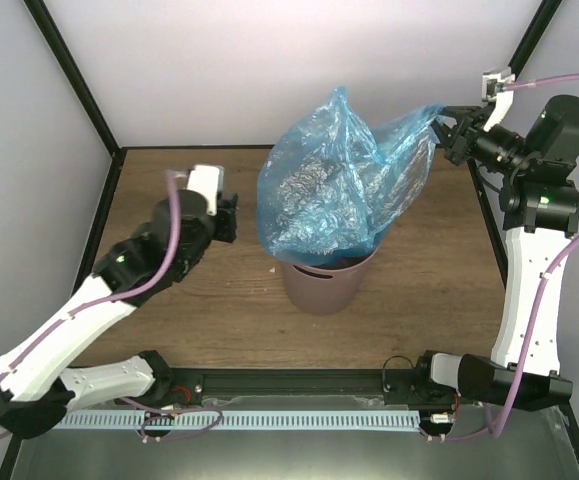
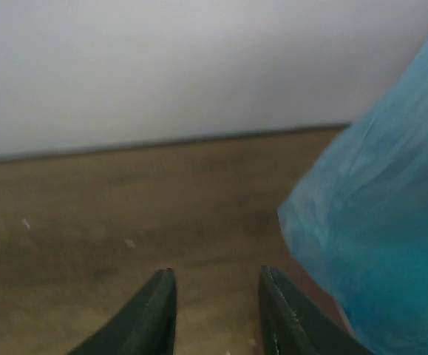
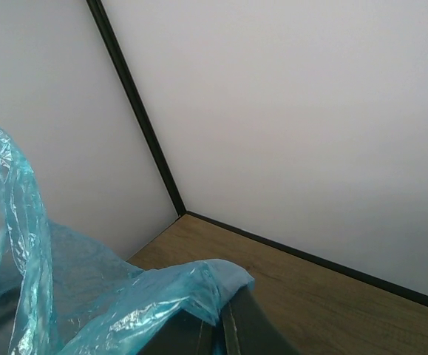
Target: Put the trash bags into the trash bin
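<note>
The light-blue trash bag (image 1: 339, 180) stands puffed up with its lower part inside the mauve trash bin (image 1: 324, 285) at the table's middle. My right gripper (image 1: 447, 128) is shut on the bag's upper right corner and holds it raised; the wrist view shows the plastic (image 3: 125, 303) pinched between the closed fingers (image 3: 232, 329). My left gripper (image 1: 231, 217) is open and empty, high over the table just left of the bag. In the left wrist view the bag (image 2: 384, 244) fills the right side, beside the right fingertip (image 2: 273, 296).
The wooden table (image 1: 169, 180) is bounded by a black frame and white walls. Bare wood lies left of the bin and behind it.
</note>
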Controlling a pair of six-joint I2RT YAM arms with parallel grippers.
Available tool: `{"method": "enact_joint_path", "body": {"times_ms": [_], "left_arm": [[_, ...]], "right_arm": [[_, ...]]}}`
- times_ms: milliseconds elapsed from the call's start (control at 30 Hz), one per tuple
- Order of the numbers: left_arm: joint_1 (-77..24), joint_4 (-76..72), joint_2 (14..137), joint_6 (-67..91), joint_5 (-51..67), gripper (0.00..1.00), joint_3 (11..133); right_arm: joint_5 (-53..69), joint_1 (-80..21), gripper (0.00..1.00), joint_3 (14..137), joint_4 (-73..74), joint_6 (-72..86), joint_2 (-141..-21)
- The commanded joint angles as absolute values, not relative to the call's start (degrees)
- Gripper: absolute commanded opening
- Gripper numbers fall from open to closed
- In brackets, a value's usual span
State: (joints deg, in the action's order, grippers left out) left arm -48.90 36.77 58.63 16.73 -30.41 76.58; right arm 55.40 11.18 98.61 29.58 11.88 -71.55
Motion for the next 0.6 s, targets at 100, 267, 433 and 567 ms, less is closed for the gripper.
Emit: {"method": "enact_joint_path", "body": {"times_ms": [100,267,433,567], "left_arm": [[-46.73,29.29,65.23,19.68,-5.36,0.21,73.01],[-48.18,22.91,70.70,22.17,2.25,0.17,73.45],[-48.47,20.28,73.69,21.79,2.72,0.14,74.12],[-48.50,20.46,77.05,20.35,3.55,0.14,75.22]], "right_arm": [[57.67,11.45,0.01,100.07,30.27,12.04,-69.56],[57.83,11.51,0.01,98.76,29.70,12.25,-68.97],[58.09,11.49,0.01,97.82,29.32,12.38,-68.74],[58.17,11.46,0.01,96.56,29.01,12.07,-68.40]]}}
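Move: The blue bag's baggy middle is about 18 cm to the left hand's right, some 6 cm ahead and roughly level with it, its near side bulging to within a few centimetres of the fingers. The trash bin stands under the bag, about 19 cm right of the left hand and 7 cm ahead, its middle some 27 cm lower. From the right hand, which still pinches a corner of the bag, the bag's middle lies about 13 cm left, 1 cm ahead and 14 cm below. The left hand sweeps about 14 cm to the right into the bag's left side, sinking some 8 cm mostly at the start, while its wrist swings clockwise to point more to the right and tips down and the part-open fingers draw nearly shut, ending against the outside of the film just over the bin's left rim. The right hand keeps its pinch on the bag corner high on the far side and eases back only about 2 cm, holding the bag up over the bin. ##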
